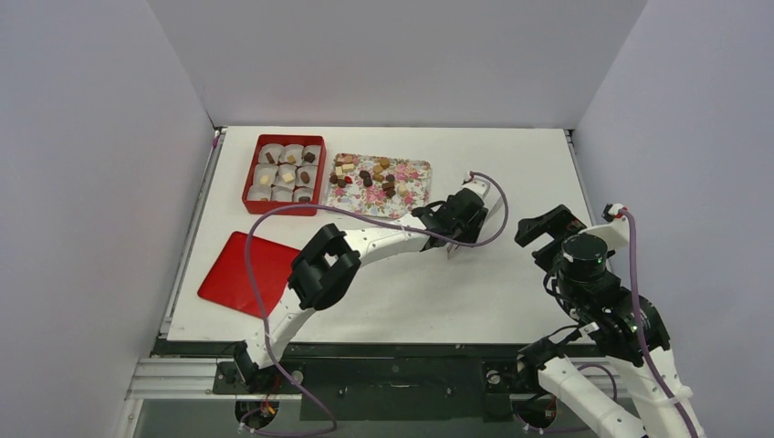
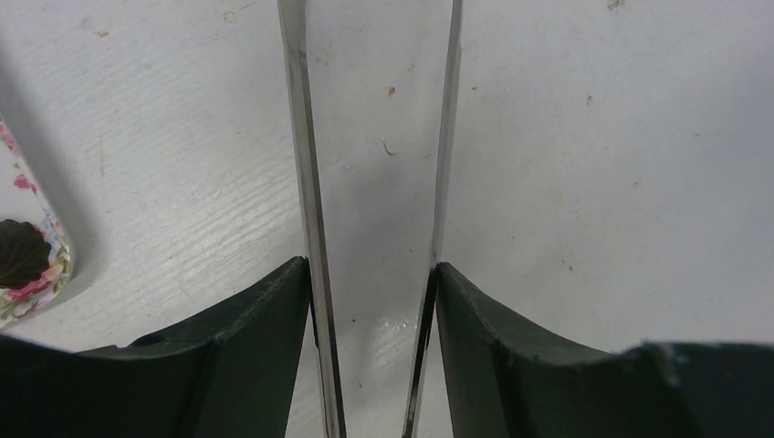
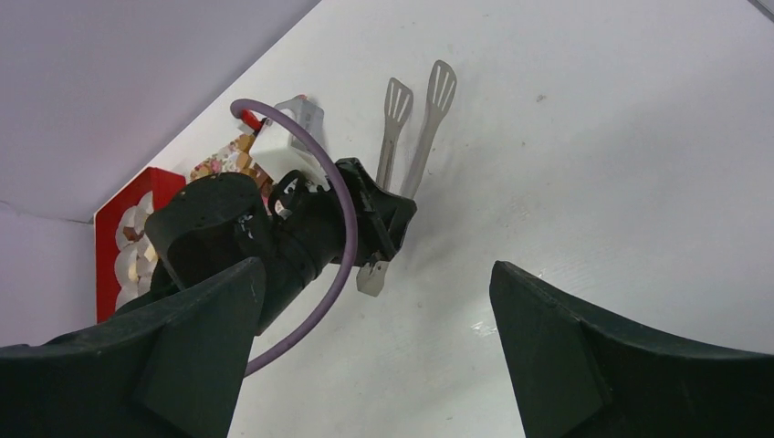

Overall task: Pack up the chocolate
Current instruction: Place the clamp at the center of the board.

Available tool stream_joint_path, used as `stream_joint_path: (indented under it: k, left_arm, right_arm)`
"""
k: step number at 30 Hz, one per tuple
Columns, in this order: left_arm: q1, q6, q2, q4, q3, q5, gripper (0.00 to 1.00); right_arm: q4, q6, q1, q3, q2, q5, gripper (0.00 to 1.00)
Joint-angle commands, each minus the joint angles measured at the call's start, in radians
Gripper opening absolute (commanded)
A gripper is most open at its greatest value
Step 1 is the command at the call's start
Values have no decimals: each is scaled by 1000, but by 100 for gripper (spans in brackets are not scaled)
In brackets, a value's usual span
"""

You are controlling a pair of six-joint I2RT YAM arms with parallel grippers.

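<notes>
The chocolate (image 1: 370, 175) lies as several small brown, cream and reddish pieces on a flower-print tray (image 1: 422, 170); more pieces sit in white paper cups in a red box (image 1: 284, 173). My left gripper (image 1: 465, 224) hovers over the bare table just right of the tray, partly open around metal tongs (image 3: 420, 137). The two tong arms (image 2: 306, 164) run out between its fingers and stand apart with nothing between them. One dark piece (image 2: 20, 253) shows at the tray's corner. My right gripper (image 1: 548, 228) is open and empty at the right, raised and facing the left arm.
A flat red lid (image 1: 246, 272) lies near the front left. The left arm's purple cable (image 1: 497, 210) loops past its wrist. White walls close the table at the back and sides.
</notes>
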Motion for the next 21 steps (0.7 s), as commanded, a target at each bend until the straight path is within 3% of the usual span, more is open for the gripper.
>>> stream_joint_path:
  k: [1,12,21]
  left_arm:
    - [1,2,20,89,24,-12,55]
    - [-1,14,31,75,20,2,99]
    - [6,53,-65,70,61,1,96]
  right_arm:
    - [1,-18,-7,22,31,-11,89]
    - [-2,-36,-8,40,36,-14,89]
    - [-13,-44,-9,83,41,-20,89]
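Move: The left hand still squeezes the clamp's two arms; the table spot for it lies straight below, about 4 cm down, with the clamp's middle some 2 cm ahead and 1 cm right. The tray's middle is roughly 24 cm left and 10 cm ahead, a dark chocolate at its near corner 15 cm left and 4 cm ahead. From the right hand, the spot is about 14 cm ahead, 7 cm left, 25 cm down. Left hand lowers the clamp about 2.5 cm towards the table while its fingers open wide, letting go of both arms. ##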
